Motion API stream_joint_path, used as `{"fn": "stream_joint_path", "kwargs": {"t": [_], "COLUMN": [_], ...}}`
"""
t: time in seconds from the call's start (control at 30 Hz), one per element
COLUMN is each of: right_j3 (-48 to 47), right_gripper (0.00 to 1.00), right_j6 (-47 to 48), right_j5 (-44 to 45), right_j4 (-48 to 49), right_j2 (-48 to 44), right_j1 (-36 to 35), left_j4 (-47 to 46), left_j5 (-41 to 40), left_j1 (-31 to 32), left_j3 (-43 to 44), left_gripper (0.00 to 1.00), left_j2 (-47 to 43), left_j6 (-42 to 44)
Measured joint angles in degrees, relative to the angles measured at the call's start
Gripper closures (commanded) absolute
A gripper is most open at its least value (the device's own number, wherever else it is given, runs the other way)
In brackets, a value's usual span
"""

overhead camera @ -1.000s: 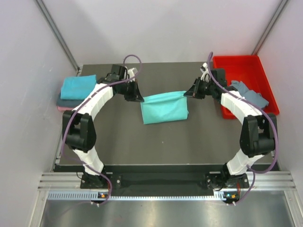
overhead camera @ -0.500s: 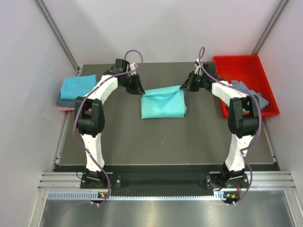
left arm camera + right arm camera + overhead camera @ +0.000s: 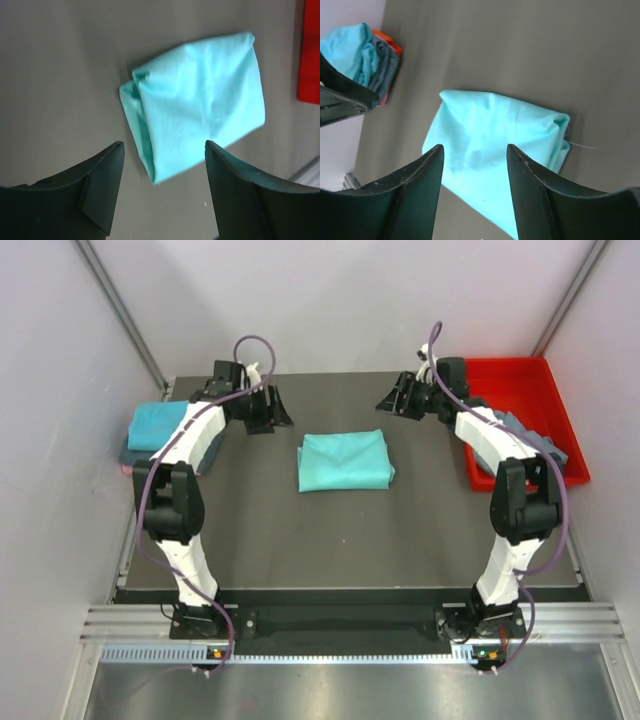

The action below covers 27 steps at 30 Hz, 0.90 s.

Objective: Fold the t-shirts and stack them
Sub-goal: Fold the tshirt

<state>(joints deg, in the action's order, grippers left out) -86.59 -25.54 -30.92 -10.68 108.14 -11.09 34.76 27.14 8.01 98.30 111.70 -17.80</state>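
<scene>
A folded turquoise t-shirt (image 3: 343, 461) (image 3: 200, 100) (image 3: 490, 150) lies flat in the middle of the dark table, with nothing touching it. My left gripper (image 3: 270, 410) (image 3: 163, 145) hovers open off its far left corner, its jaws empty. My right gripper (image 3: 392, 400) (image 3: 475, 146) hovers open off its far right corner, also empty. At the table's left edge a stack (image 3: 158, 435) (image 3: 365, 55) of folded t-shirts has a teal one (image 3: 160, 423) on top, a slate grey-blue one under it and pink at the bottom. A crumpled grey-blue t-shirt (image 3: 530, 440) lies in the red tray.
The red tray (image 3: 530, 375) stands at the far right corner of the table, beside the right arm. Grey walls close in on the left, far and right sides. The arm bases sit on a metal rail (image 3: 340, 625) at the near edge.
Both grippers have opened, let go of the turquoise t-shirt's far corners and drawn back and apart. The shirt has dropped flat on the table.
</scene>
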Motion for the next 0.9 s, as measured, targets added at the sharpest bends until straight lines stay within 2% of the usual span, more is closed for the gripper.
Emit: {"fn": "stream_joint_path", "kwargs": {"t": [0.13,0.3,0.9], "right_j3": [3.7,9.7,11.0], "right_gripper": [0.48,0.48,0.48], "right_j6": [-0.9,-1.3,-1.3], "right_j5": [-1.3,-2.0,-2.8], "right_j4": [2.1,1.4,1.3], "right_j2": [-2.1,-1.3,7.3], "right_j1": [-0.6,-2.1,-6.3], "left_j4": [-1.0,-1.7,-8.7], "left_j5": [4.7,9.6,18.9], "left_j1": [-2.6,-4.8,-4.7], "left_j3": [-9.0,-15.5,-15.8], "left_gripper": [0.27,0.27,0.28], "left_j2": [-4.0,-1.7,10.4], "left_j6": [-3.0,-6.6,-13.8]}}
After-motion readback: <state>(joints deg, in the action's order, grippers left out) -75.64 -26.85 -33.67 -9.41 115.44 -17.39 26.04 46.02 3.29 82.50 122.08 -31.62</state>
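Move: The tshirt, folded to a small rectangle, lies between the hands on the table: its middle about 14 cm right of the left hand, 3 cm back and 15 cm below, and some 11 cm left of the right hand, 6 cm back and 16 cm below. The folded stack sits roughly 28 cm left of the left hand and 3 cm farther out; the red bin is about 32 cm right of the right hand and 4 cm farther out. Down to the folded tshirt come both open, empty hands, each drawing back first and then mostly sinking about 12 cm. The right also slides a little left, its fingers over the tshirt's right part; the left drops just outside the left edge. Both tip fingers farther down, the left by nearly 30 degrees with its left side dipping; the fingers stay open. ##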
